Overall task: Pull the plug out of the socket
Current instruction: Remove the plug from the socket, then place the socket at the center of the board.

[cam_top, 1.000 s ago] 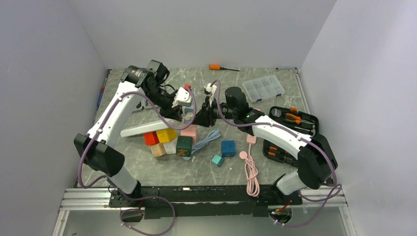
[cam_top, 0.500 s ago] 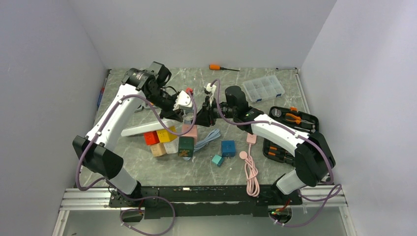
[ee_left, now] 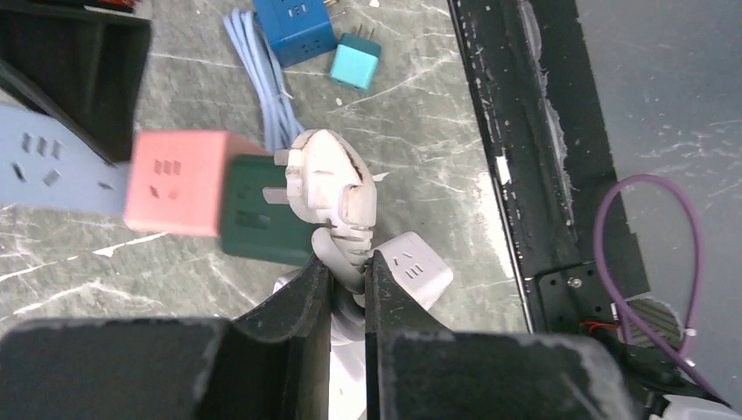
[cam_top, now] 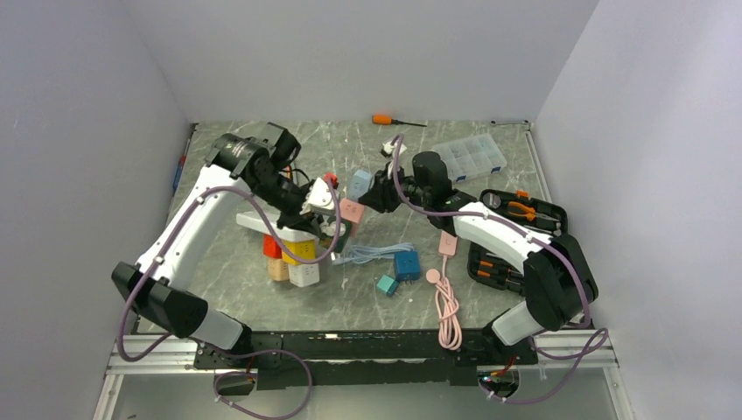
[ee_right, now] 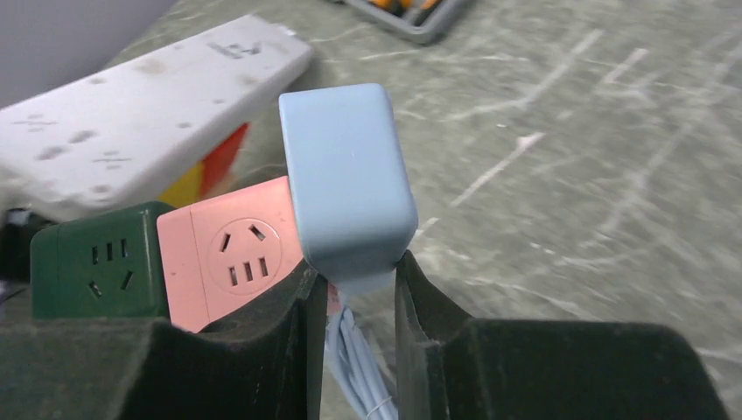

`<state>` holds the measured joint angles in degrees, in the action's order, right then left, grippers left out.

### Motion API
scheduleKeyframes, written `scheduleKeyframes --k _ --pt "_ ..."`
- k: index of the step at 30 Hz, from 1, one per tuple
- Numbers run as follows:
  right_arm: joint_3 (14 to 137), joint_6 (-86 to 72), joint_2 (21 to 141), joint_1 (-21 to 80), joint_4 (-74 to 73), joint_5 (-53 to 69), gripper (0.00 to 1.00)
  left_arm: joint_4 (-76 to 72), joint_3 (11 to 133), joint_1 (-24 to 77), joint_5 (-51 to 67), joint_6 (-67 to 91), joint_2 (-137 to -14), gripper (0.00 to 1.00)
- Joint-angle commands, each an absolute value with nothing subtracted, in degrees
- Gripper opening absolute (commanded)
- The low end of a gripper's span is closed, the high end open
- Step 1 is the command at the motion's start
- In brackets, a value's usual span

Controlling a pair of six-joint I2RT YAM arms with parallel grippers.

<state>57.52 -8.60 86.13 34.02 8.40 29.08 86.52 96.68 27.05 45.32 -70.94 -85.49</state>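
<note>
The white plug [ee_left: 328, 179] hangs in the air, and my left gripper [ee_left: 348, 262] is shut on its ribbed cable neck. Its bare prongs point at a dark green socket cube [ee_left: 262, 223]; whether their tips are still inside I cannot tell. That green cube joins a pink cube [ee_right: 232, 249] and a light blue cube [ee_right: 346, 188] in one lifted row. My right gripper [ee_right: 357, 271] is shut on the cable end of the blue cube. In the top view the left gripper [cam_top: 324, 197] and the right gripper [cam_top: 372, 188] face each other over mid-table.
A white power strip [cam_top: 271, 226] lies over red, yellow and white cubes [cam_top: 293, 254]. A light blue cable [cam_top: 367, 255], a blue cube [cam_top: 405, 262], a teal adapter [cam_top: 386, 284] and a pink cable [cam_top: 446, 297] lie in front. Tool case [cam_top: 516, 227], parts box [cam_top: 470, 157] and screwdriver [cam_top: 385, 120] sit right and back.
The light blue, pink and green cubes have risen off the table toward the right with my right gripper. The left gripper has drawn the white plug slightly toward the front, and the power strip and stacked cubes shifted.
</note>
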Motion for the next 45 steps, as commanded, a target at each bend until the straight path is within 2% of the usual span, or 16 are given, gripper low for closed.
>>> scheduleKeyframes --k 1,6,10,15,24,32,36,42,43,44,45 --pt "56.99 -9.0 83.68 32.39 11.17 23.22 0.0 90.28 97.14 25.12 51.43 -72.4 -81.92 0.0" --pt "56.48 -8.7 83.0 32.35 12.01 26.15 0.0 86.07 98.36 23.16 49.36 -69.71 -85.02 0.0" --pt "55.26 -8.59 81.49 32.36 11.72 28.54 0.0 70.17 94.89 19.47 40.94 -60.24 -86.63 0.0" --pt "52.98 -8.71 78.25 31.67 10.99 29.03 0.0 60.49 93.79 16.09 34.62 -55.16 -90.61 0.0" --pt "48.99 -12.25 71.62 28.57 11.92 31.57 0.0 47.04 90.77 16.57 26.58 -39.13 -99.1 0.0" --pt "47.26 -12.91 68.54 27.77 10.9 31.72 0.0 38.98 85.58 17.31 22.51 -31.8 -103.98 0.0" --pt "46.83 -13.0 67.88 27.78 10.45 31.67 0.0 39.15 87.85 17.23 22.36 -29.29 -107.79 0.11" --pt "47.02 -12.24 66.33 27.73 8.54 30.69 0.0 38.09 91.37 16.06 22.62 -24.34 -112.39 0.06" --pt "46.96 -12.19 66.2 27.81 8.38 30.6 0.0 37.94 91.74 16.08 23.02 -23.55 -112.93 0.08" --pt "46.94 -12.2 66.11 27.72 8.29 30.57 0.0 37.89 91.95 16.2 23.94 -22.88 -113.34 0.14" --pt "46.93 -12.21 66.17 27.72 8.2 30.51 0.0 38.27 92.28 16.25 25.04 -22.64 -113.57 0.33"
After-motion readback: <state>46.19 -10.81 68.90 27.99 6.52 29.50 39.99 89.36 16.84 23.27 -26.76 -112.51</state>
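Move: The plug in the left gripper is already out of the green socket block, which lies about 5 cm ahead of that hand, 6 cm to its right and 8 cm below. The clear table spot for it is some 22 cm ahead, 3 cm left and 24 cm below; the white power strip is about 3 cm ahead, 10 cm left and 8 cm below. From the right gripper, still holding the blue block, the green block is about 9 cm back, 8 cm left and 3 cm lower. Keep the left gripper shut on the plug's cord and, after a brief slight draw back and up, swing it forward about 21 cm, then increasingly down some 18 cm towards the clear table, turning counter-clockwise about 50 degrees. Keep the right gripper's hold on the blue block and shift it roughly 6 cm right, at first slightly forward, then back and a little up. ##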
